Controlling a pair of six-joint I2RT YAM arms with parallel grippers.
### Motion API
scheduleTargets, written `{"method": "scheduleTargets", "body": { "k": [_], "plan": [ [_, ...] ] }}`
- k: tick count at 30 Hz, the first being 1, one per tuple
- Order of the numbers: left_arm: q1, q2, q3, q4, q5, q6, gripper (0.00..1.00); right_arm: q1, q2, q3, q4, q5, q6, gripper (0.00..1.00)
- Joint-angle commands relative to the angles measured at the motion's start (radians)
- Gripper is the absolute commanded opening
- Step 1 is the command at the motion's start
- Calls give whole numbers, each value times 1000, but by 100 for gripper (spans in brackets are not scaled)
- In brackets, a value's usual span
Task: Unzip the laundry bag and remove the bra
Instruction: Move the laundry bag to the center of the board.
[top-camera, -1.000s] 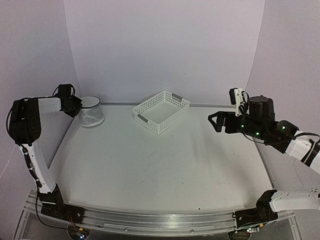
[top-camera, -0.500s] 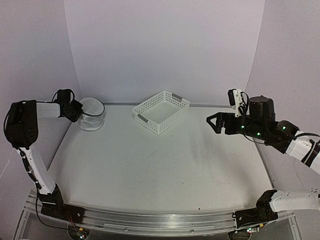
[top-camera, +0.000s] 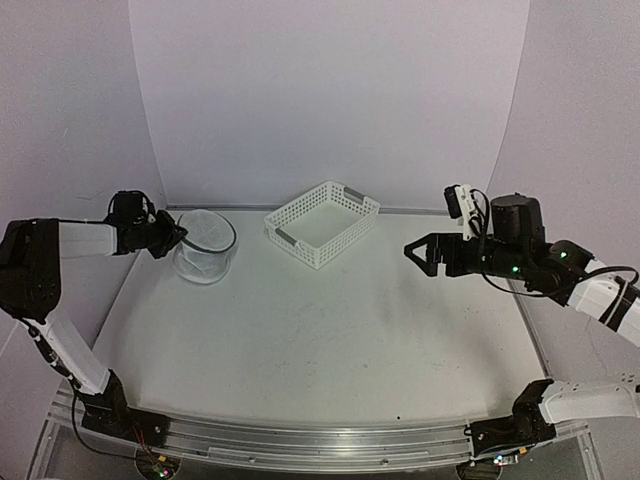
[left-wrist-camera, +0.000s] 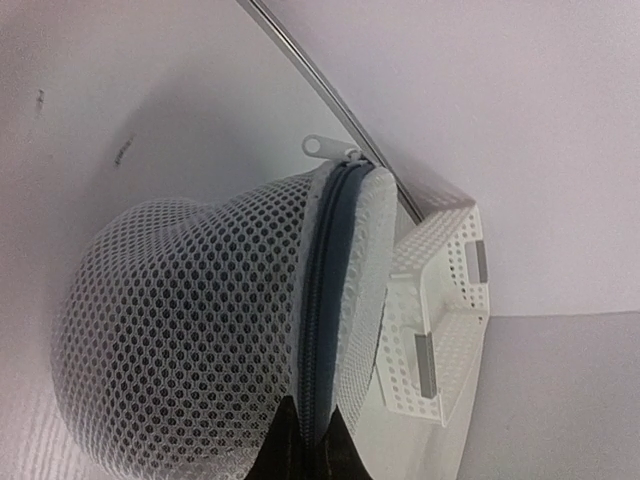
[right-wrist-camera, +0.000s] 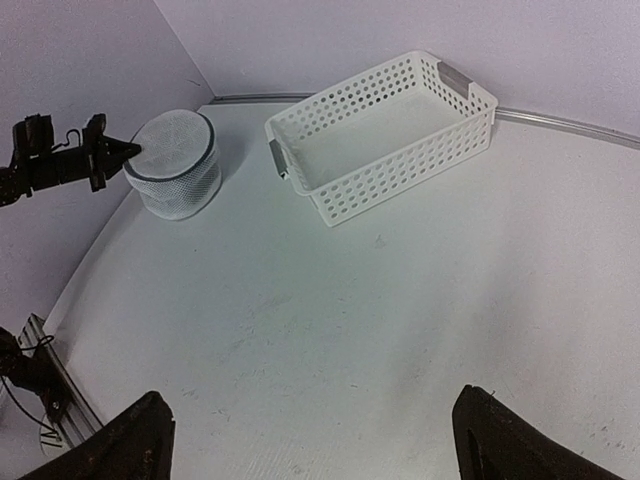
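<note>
The laundry bag (top-camera: 203, 247), a white mesh cylinder with a dark rim, stands at the table's far left. My left gripper (top-camera: 178, 238) is shut on its rim from the left. In the left wrist view the fingertips (left-wrist-camera: 312, 425) pinch the dark zipper band (left-wrist-camera: 330, 290) of the laundry bag (left-wrist-camera: 190, 330). The white zipper pull (left-wrist-camera: 322, 147) lies at the far end of the band, which looks closed. The bra is hidden. My right gripper (top-camera: 415, 252) hovers open at the right, well away from the bag. Nothing is between its fingers (right-wrist-camera: 310, 400). The right wrist view also shows the laundry bag (right-wrist-camera: 175, 163).
A white perforated basket (top-camera: 300, 250) sits at the back centre, just right of the bag. It also shows in the right wrist view as the basket (right-wrist-camera: 400, 170) and in the left wrist view as the basket (left-wrist-camera: 440, 330). A flat wall backs the table.
My left gripper has closed on the bag's rim and dragged the bag rightward, away from the left wall. The right arm has drifted slightly left, still open.
</note>
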Motion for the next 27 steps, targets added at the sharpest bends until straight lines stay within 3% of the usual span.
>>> {"method": "scheduleTargets", "body": {
  "k": [1, 11, 19, 27],
  "plan": [
    [-74, -106, -43, 40, 148, 70, 0, 23, 17, 25, 11, -50, 7, 98],
    [-267, -201, -151, 36, 288, 138, 0, 182, 173, 115, 13, -26, 8, 98],
    [-461, -287, -166, 8, 343, 249, 0, 195, 254, 132, 8, -6, 17, 98],
    [-584, -227, -115, -50, 450, 352, 0, 195, 258, 109, 17, -46, -26, 98]
  ]
}}
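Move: The laundry bag is already pinched at its zip rim by the left gripper, its middle about 7 cm to the right, 1 cm ahead and 6 cm below. The board's centre lies some 35 cm right, 14 cm back and 14 cm down from that gripper; the white basket, 34 cm right, 8 cm ahead, 12 cm down. From the right gripper the bag is roughly 45 cm left, 20 cm ahead, 17 cm lower. Bring the left gripper right and back towards the board's centre, about 30 cm in all and rising slightly, carrying the laundry bag by its rim with the fingers kept shut while the hand swings some 55 degrees clockwise. Meanwhile shift the wide-open right gripper left, then mostly down, towards the incoming bag, touching nothing. ##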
